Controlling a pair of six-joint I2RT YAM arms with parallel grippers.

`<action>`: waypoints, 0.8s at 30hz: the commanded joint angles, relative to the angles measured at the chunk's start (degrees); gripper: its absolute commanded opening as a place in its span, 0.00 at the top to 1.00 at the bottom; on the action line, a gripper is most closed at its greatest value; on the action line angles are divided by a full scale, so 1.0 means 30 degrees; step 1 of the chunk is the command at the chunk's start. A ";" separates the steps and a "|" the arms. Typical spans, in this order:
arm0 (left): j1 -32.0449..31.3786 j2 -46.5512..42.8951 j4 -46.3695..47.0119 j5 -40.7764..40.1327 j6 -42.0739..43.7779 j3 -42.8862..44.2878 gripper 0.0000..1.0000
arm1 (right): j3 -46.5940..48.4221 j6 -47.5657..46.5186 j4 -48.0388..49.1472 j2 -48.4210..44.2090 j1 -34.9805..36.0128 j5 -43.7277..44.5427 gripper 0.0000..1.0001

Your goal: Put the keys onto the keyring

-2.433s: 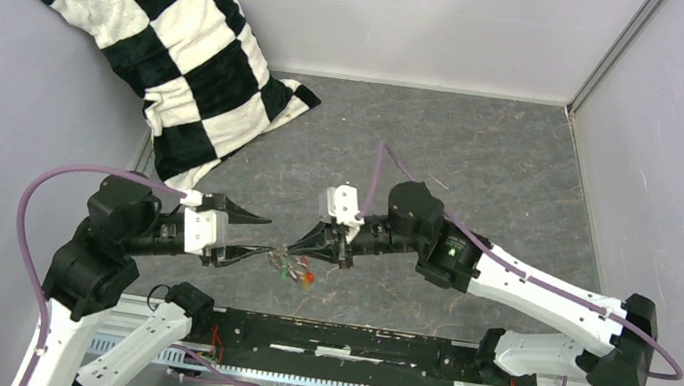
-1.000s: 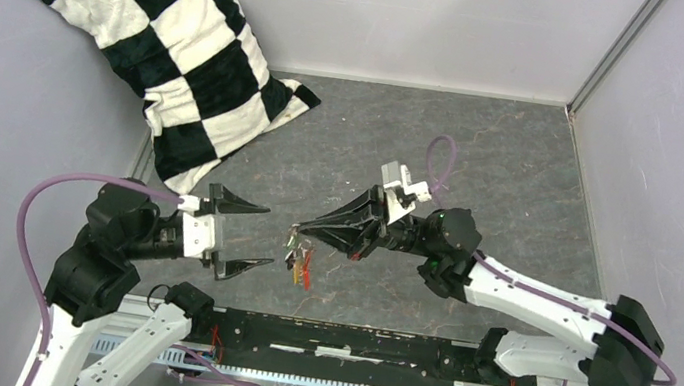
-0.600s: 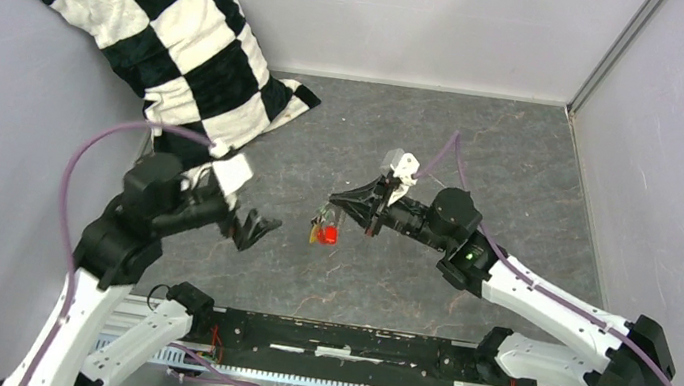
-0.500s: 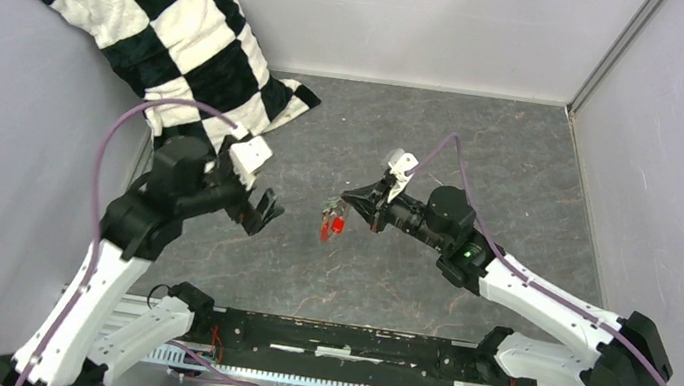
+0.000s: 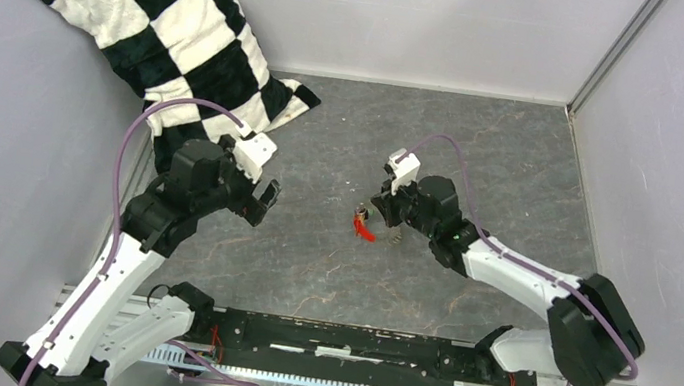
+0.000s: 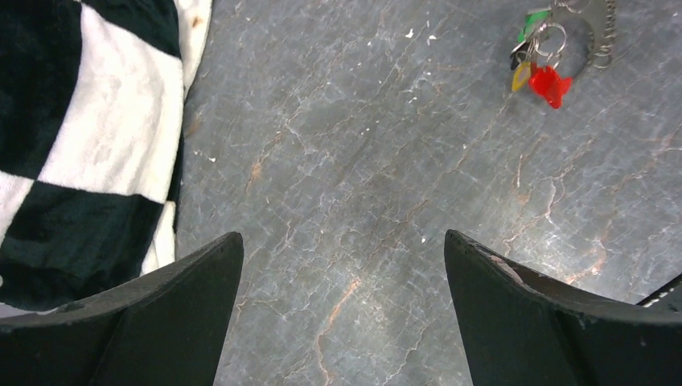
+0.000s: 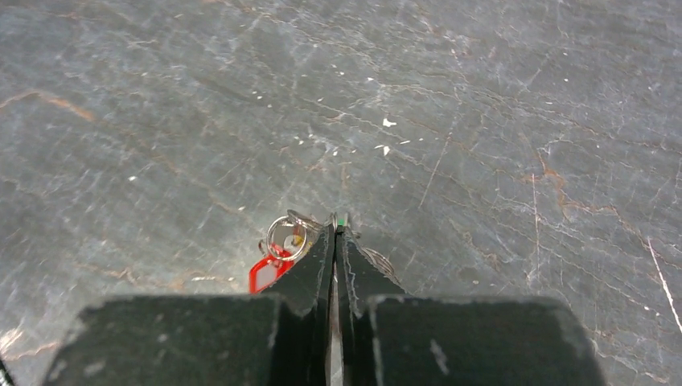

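Observation:
The keyring (image 6: 599, 36), a coiled silver wire loop, hangs bunched with the keys (image 6: 537, 68) above the grey table. A green head (image 6: 531, 20), a yellow head (image 6: 521, 76) and a red piece (image 6: 551, 84) hang together on small rings. My right gripper (image 7: 334, 229) is shut, its tips down at the bundle with a thin metal ring edge pinched between them. A small ring (image 7: 284, 238) and the red piece (image 7: 265, 273) show left of its fingers. From above the bundle (image 5: 363, 224) hangs over mid-table. My left gripper (image 6: 342, 236) is wide open, empty, raised well left of the keys.
A black-and-white checked pillow (image 5: 158, 36) leans in the back left corner, its edge (image 6: 88, 145) close beside my left fingers. Pale walls close the table (image 5: 485, 153) at the back and right. The arms' base rail (image 5: 347, 345) runs along the near edge.
My right gripper carried the bundle back and right from the table's front and lowered it. My left gripper opened fully, came down and swung back toward the pillow.

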 commanded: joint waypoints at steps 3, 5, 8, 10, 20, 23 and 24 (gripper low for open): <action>0.0014 -0.0305 0.1808 -0.0836 -0.0380 -0.0924 0.00 | 0.2737 0.0016 0.1134 0.3503 -0.1199 0.0377 0.93; 0.0014 -0.0282 0.1748 -0.0823 -0.0275 -0.0960 0.00 | 0.3316 -0.0095 0.1351 0.4714 -0.1599 0.0227 0.92; 0.0017 -0.0262 0.1686 -0.0872 -0.0093 -0.0881 0.00 | 0.4205 -0.0167 0.1697 0.6598 -0.2103 -0.0032 0.93; 0.0035 -0.0232 0.1678 -0.0929 0.0003 -0.0846 0.00 | 0.4908 -0.0180 0.1907 0.7727 -0.2421 -0.0388 0.92; 0.0163 0.0083 0.2221 -0.0790 -0.0293 -0.1131 0.00 | 0.8086 -0.0557 0.1528 1.0769 -0.2948 -0.0373 0.02; 0.0472 0.0629 0.2840 -0.0705 -0.0331 -0.1188 0.00 | 0.7864 -0.1166 0.1053 0.9610 -0.3007 0.0703 0.02; 0.0732 0.0870 0.3082 -0.0518 -0.0320 -0.1139 0.00 | 0.7519 -0.1268 0.0965 0.8945 -0.3016 0.1102 0.02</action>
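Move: The right fingers, shut, still hold the keyring with its keys, whose middle hangs about 4 cm below and 1 cm back from them. The bare patch of table for it lies some 11 cm ahead of the right hand, 1 cm to its right and roughly 13 cm below. From the left hand that patch is about 16 cm ahead, 21 cm to the right and 23 cm down. Swing the right gripper forward and down with the keyring in its fingers, about 10 cm out and 8 cm lower, tipping the fingertips down slightly, until the keyring comes to the bare table. There open the fingers wide to let it go, easing a further 2 cm or so forward and starting to lift. ##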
